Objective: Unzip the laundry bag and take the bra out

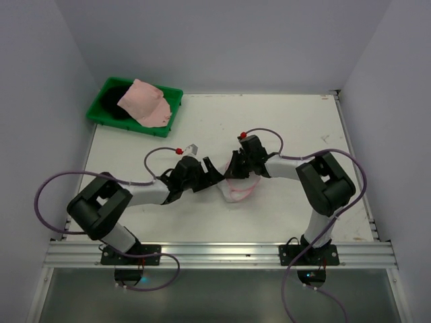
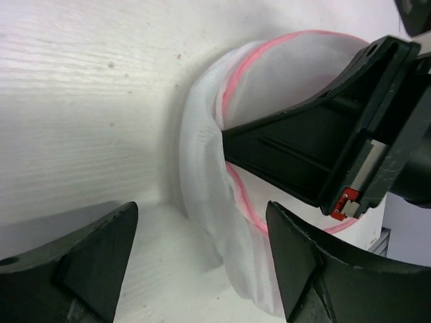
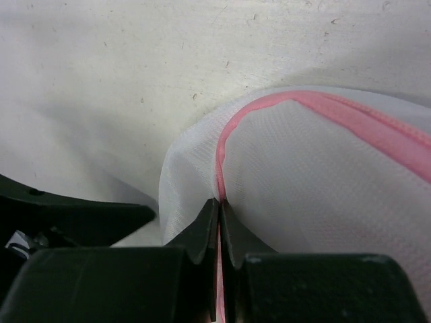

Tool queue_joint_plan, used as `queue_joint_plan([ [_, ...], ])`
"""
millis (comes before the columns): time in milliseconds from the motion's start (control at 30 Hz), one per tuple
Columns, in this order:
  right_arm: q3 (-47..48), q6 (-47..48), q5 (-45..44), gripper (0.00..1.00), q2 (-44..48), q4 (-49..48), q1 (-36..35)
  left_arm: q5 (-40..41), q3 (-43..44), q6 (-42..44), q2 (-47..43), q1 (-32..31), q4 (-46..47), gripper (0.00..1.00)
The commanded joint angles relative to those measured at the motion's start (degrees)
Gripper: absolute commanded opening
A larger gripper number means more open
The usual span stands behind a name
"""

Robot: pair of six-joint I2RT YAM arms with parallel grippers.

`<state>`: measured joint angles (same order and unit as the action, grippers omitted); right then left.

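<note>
The laundry bag (image 1: 239,190), white mesh with a pink zipper rim, lies mid-table between both arms. My right gripper (image 3: 219,208) is shut on the bag's pink rim (image 3: 337,111), pinching the seam between its fingertips. In the top view it (image 1: 237,173) sits over the bag's upper edge. My left gripper (image 2: 202,262) stands open just left of the bag (image 2: 215,202). A fold of mesh lies near its right finger (image 2: 316,269), and the left finger (image 2: 67,269) is over bare table. From above, the left gripper (image 1: 210,168) is beside the bag. The bra is hidden.
A green tray (image 1: 174,101) stands at the back left corner, holding a pink piece of fabric (image 1: 145,102) over something black. The right gripper's black finger (image 2: 323,141) crosses the left wrist view above the bag. Walls close in the table's sides and back.
</note>
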<state>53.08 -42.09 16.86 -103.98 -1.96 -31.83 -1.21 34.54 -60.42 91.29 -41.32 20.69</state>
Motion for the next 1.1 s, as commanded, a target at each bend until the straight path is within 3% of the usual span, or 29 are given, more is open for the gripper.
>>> queue_joint_plan([
  [0, 0.00, 0.69, -0.78, 0.02, 0.62, 0.54, -0.25, 6.13, -1.49, 1.89, -7.85, 1.59, -8.98, 0.82],
  [33, 0.18, 1.04, -1.04, 0.03, 0.97, 0.98, -0.33, 6.66, -1.76, 2.15, -9.44, 2.55, -9.87, 0.89],
  [167, 1.85, 3.32, -1.39, 0.17, 3.87, 4.32, -0.42, 9.21, -1.41, 4.52, -15.60, 4.49, -15.58, 0.99],
  [433, 7.91, 8.77, -5.87, 0.75, 13.79, 16.18, -1.04, 10.97, 1.14, 9.00, -25.54, 10.02, -25.08, 1.00],
  [567, 12.47, 10.53, -7.98, 0.91, 17.14, 21.37, -1.12, 12.20, 3.33, 11.38, -27.21, 11.52, -27.54, 1.00],
  [667, 16.07, 11.67, -10.97, 0.99, 19.16, 25.85, -1.04, 11.59, 5.61, 13.05, -27.04, 12.58, -29.21, 1.00],
  [833, 21.79, 16.50, -20.63, 0.99, 21.36, 32.18, 0.80, 8.52, 10.80, 17.17, -26.33, 18.44, -32.72, 1.00],
  [1067, 20.93, 17.21, -24.68, 0.99, 33.65, 34.56, 16.07, 2.18, 17.83, 24.99, -30.72, 34.01, -40.80, 1.00],
])
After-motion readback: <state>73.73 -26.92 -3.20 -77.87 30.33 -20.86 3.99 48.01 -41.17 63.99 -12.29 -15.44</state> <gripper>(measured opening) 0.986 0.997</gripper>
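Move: At the right hand, shut fingertips hold the laundry bag's pink-edged rim; the bag's middle lies about 4 cm to its right and 2 cm back, a centimetre lower. From the left hand, already partly open beside the bag, that middle is some 9 cm right, 2 cm back and 3 cm down. The green tray lies roughly 34 cm ahead and 35 cm left of the left hand, with the pink cloth in it about 35 cm ahead and 31 cm left. Letting go of the laundry bag's rim, the right hand opens wide and rises almost straight up about 22 cm, then swings some 13 cm right and slightly forward, tipping up and turning clockwise. The left hand opens fully as it sweeps about 20 cm left and 14 cm up, away from the bag towards the green tray, turning counter-clockwise and tipping up. ##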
